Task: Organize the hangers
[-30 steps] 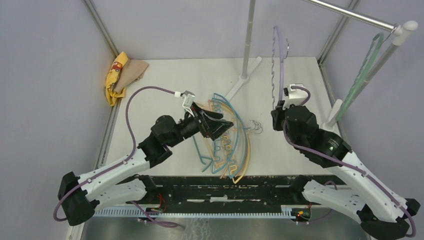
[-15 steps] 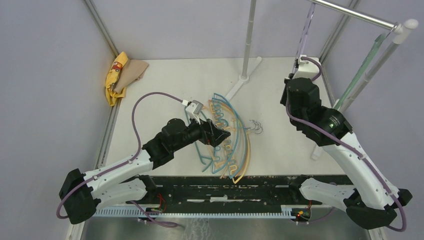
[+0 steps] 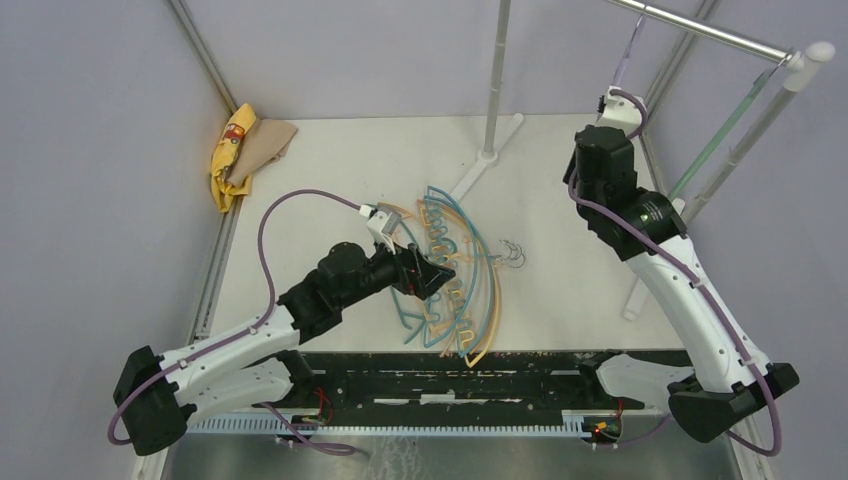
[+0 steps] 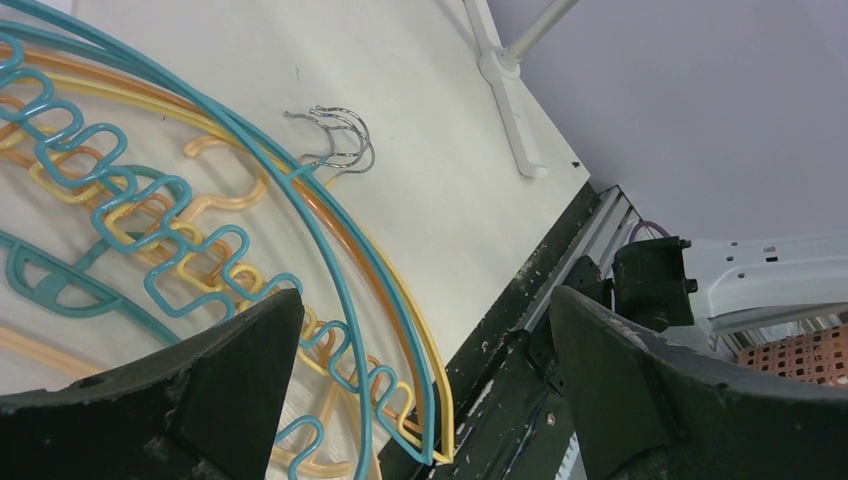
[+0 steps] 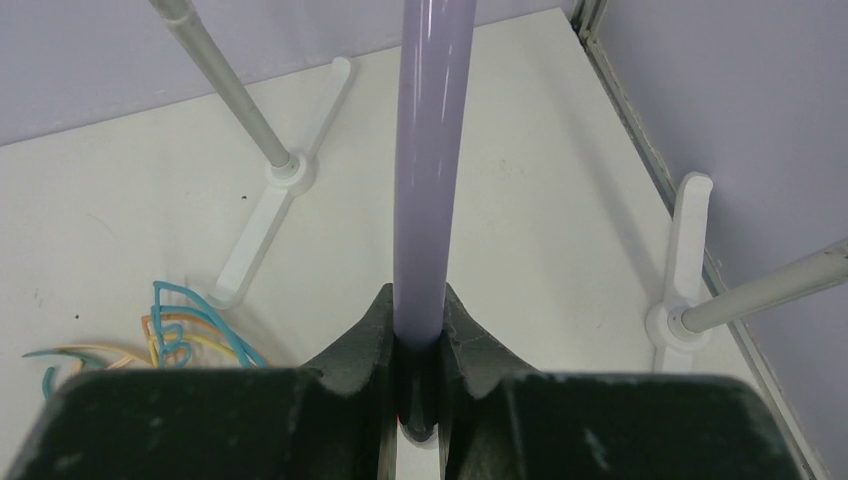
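Note:
A pile of teal, tan-orange and yellow hangers (image 3: 462,290) lies on the white table near its front edge, their metal hooks (image 3: 512,255) pointing right. My left gripper (image 3: 438,276) hovers low over the pile, open. In the left wrist view its gripper (image 4: 425,300) stands wide with nothing between the fingers, above the curved hangers (image 4: 330,230). My right gripper (image 3: 614,100) is raised at the back right, shut on a lilac hanger (image 3: 628,48) that reaches up toward the rail (image 3: 710,28). In the right wrist view the lilac hanger (image 5: 432,150) rises straight from the gripper (image 5: 420,315). A pale green hanger (image 3: 725,125) hangs from the rail.
A yellow-and-tan cloth (image 3: 240,150) lies at the back left corner. The rack's left post (image 3: 497,75) stands on a white foot (image 3: 485,165); its right post (image 3: 750,130) leans at the table's right edge. A black base bar (image 3: 450,375) runs along the front.
The right arm has lifted the lilac hanger up and to the right, close under the rail. The left gripper has dropped slightly lower over the pile, still open.

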Tool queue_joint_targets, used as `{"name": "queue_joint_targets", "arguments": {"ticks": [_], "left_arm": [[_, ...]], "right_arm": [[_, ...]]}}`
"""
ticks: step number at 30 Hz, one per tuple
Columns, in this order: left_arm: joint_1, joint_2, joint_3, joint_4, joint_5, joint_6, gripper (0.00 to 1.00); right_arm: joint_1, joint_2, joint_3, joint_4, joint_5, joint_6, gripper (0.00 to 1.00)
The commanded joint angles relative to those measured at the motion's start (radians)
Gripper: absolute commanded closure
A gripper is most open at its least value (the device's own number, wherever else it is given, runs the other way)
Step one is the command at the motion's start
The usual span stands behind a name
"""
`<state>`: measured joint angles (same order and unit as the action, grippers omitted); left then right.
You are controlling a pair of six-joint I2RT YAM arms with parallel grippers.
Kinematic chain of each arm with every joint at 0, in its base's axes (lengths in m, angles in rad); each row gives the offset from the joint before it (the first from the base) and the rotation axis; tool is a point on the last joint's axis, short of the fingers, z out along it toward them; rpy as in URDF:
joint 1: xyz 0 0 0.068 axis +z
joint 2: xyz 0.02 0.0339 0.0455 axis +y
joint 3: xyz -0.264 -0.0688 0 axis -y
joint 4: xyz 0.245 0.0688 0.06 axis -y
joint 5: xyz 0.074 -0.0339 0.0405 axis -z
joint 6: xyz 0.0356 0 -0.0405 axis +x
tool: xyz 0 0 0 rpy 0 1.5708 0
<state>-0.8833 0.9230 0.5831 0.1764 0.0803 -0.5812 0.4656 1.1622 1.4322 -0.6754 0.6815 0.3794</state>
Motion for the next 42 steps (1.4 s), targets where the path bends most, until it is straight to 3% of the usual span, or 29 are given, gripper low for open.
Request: {"name": "queue_joint_targets", "arguments": {"ticks": [1,22,31,32,39,42], "left_arm": [[-0.003,-0.009,-0.006,0.01,-0.004,0.064,0.01],[-0.003,0.019,-0.045,0.02,0.016,0.06,0.01],[-0.003,0.043,-0.055,0.028,0.017,0.058,0.01],[-0.002,0.043,-0.053,0.028,0.018,0.058,0.01],[-0.002,0.046,-0.061,0.035,0.017,0.051,0.01],[-0.003,0.05,-0.064,0.045,0.018,0.049,0.01]], "right_arm": [[-0.048,-0.004,0.031,0.103,-0.002,0.007,0.99],[-0.459,-0.065,-0.078,0.079,-0.242,0.08,0.99],[-0.559,-0.127,-0.154,0.065,-0.329,0.096,0.99],[-0.563,-0.132,-0.16,0.063,-0.338,0.1,0.97],[-0.566,-0.172,-0.146,0.023,-0.342,0.116,0.54],[-0.567,-0.199,-0.119,-0.016,-0.334,0.107,0.41]]}}
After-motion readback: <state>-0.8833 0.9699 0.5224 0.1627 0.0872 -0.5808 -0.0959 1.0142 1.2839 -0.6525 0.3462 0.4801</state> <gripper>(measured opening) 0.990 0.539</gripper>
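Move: The rail spot by the right post, where the right hand takes its purple hanger, is about 20 cm right, 2 ahead and 25 above. The green hanger's middle lies level ahead, 21 right and 8 up. From the open left hand, the heap's top blue hanger lies about 6 cm ahead, 7 right and 21 below; the hanger hooks are 12 ahead, 20 right, the teal hanger 4 ahead, 5 left, both equally low. Rightward about 13 cm, the right hand carries the gripped purple hanger towards the green one, its hook already on the rail; the hand bears slightly forward first, then draws back about 4 cm, turning some 15 degrees clockwise and rolling left side up. There its fingers start to open. The wide-open left hand sinks about 5 cm towards the heap, touching nothing. ##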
